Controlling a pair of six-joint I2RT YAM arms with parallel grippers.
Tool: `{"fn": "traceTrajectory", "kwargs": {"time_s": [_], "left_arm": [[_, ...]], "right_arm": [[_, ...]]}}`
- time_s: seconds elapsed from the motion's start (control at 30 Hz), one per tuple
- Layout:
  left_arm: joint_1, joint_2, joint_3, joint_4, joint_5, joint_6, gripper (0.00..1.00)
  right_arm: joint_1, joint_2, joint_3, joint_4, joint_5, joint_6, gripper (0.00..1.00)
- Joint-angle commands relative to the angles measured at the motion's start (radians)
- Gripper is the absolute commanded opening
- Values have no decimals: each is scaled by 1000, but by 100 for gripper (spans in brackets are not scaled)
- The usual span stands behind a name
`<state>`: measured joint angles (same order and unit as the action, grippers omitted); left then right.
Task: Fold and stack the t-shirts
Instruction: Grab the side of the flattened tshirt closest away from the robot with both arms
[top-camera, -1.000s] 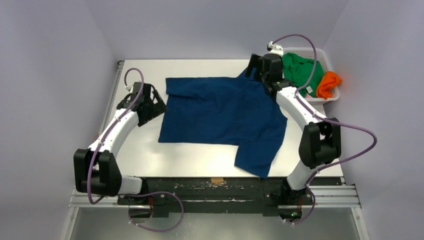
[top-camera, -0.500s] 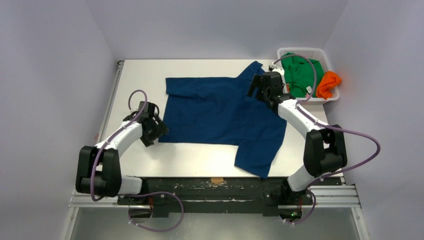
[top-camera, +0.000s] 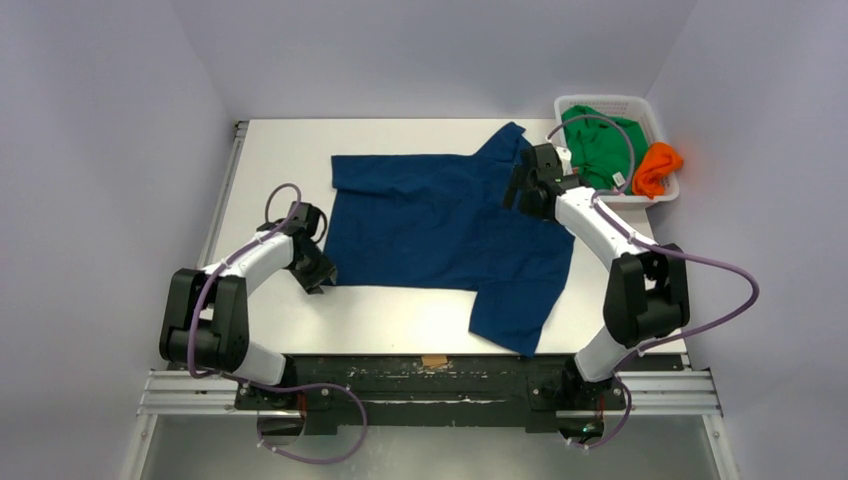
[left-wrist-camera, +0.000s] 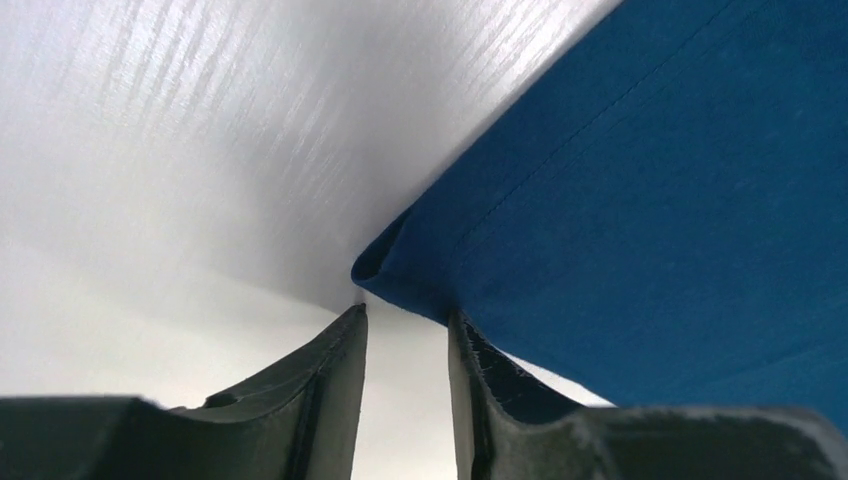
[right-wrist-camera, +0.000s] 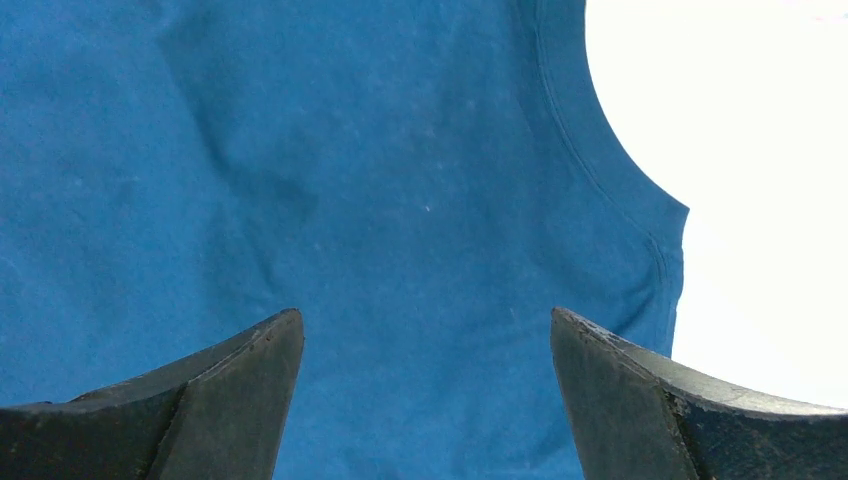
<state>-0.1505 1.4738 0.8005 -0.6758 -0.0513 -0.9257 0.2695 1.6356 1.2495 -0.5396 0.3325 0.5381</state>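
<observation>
A dark blue t-shirt (top-camera: 440, 225) lies spread flat on the white table (top-camera: 280, 150), plain side up. My left gripper (top-camera: 322, 280) is low at its near left corner. In the left wrist view the left gripper (left-wrist-camera: 406, 312) has its jaws narrowed with a gap between them, and the hemmed corner (left-wrist-camera: 375, 265) of the shirt lies right at the fingertips. My right gripper (top-camera: 522, 190) hovers over the shirt's right side; in the right wrist view the right gripper (right-wrist-camera: 425, 314) is wide open above blue cloth (right-wrist-camera: 300, 150), beside the collar (right-wrist-camera: 600, 170). A green t-shirt (top-camera: 600, 140) and an orange one (top-camera: 657, 168) are in the basket.
The white lattice basket (top-camera: 600, 100) stands at the table's far right corner, close behind my right gripper. One blue sleeve (top-camera: 515, 310) reaches toward the near edge, another (top-camera: 505, 140) points to the far side. Grey walls close in on three sides.
My left gripper slid nearer along the shirt's left edge to its near corner, and its jaws narrowed. My right gripper drew back from the far sleeve to above the collar area.
</observation>
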Motion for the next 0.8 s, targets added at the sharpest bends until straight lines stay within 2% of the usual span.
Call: {"fn": "traceTrajectory", "kwargs": {"time_s": [0.0,0.13,0.23,0.43,0.6,0.77], "left_arm": [[-16,13,29,-27,-10,-34,33],[-21,34,53,8,-37,-36,34],[-21,14,28,97,-54,-39,35],[-24,33,45,141,-124,-127,37],[-29,60,86,79,-156,-189,38],[-34,72,108,42,-176,-221,38]], "right_arm": [[4,-100,-55,-82,-13,52,89],[6,-213,-187,-38,-90,29,88],[7,-318,-296,1,-124,22,88],[7,-493,-421,39,-156,9,88],[7,-514,-408,18,-157,-19,88],[6,-465,-388,13,-177,-33,88]]}}
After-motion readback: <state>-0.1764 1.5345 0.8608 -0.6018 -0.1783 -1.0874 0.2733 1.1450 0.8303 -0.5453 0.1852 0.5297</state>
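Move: The left fingers already stand just above the table at the blue t-shirt's near left corner, which lies about 1 cm to the left and 1 cm below; the far left corner is some 30 cm straight ahead. From the right hand, the shirt's near sleeve lies about 23 cm back, 1 cm left and 12 cm below; the near armpit is roughly 17 cm back and 10 cm left, the basket some 14 cm ahead and 22 cm right. Draw the open right gripper back about 11 cm above the shirt towards its near sleeve, almost level, and stop there, still clear of the cloth. Meanwhile push the left fingertips forward about 4 cm, low along the table, against the near left corner, keeping them part open while the hand turns slightly counter-clockwise. ##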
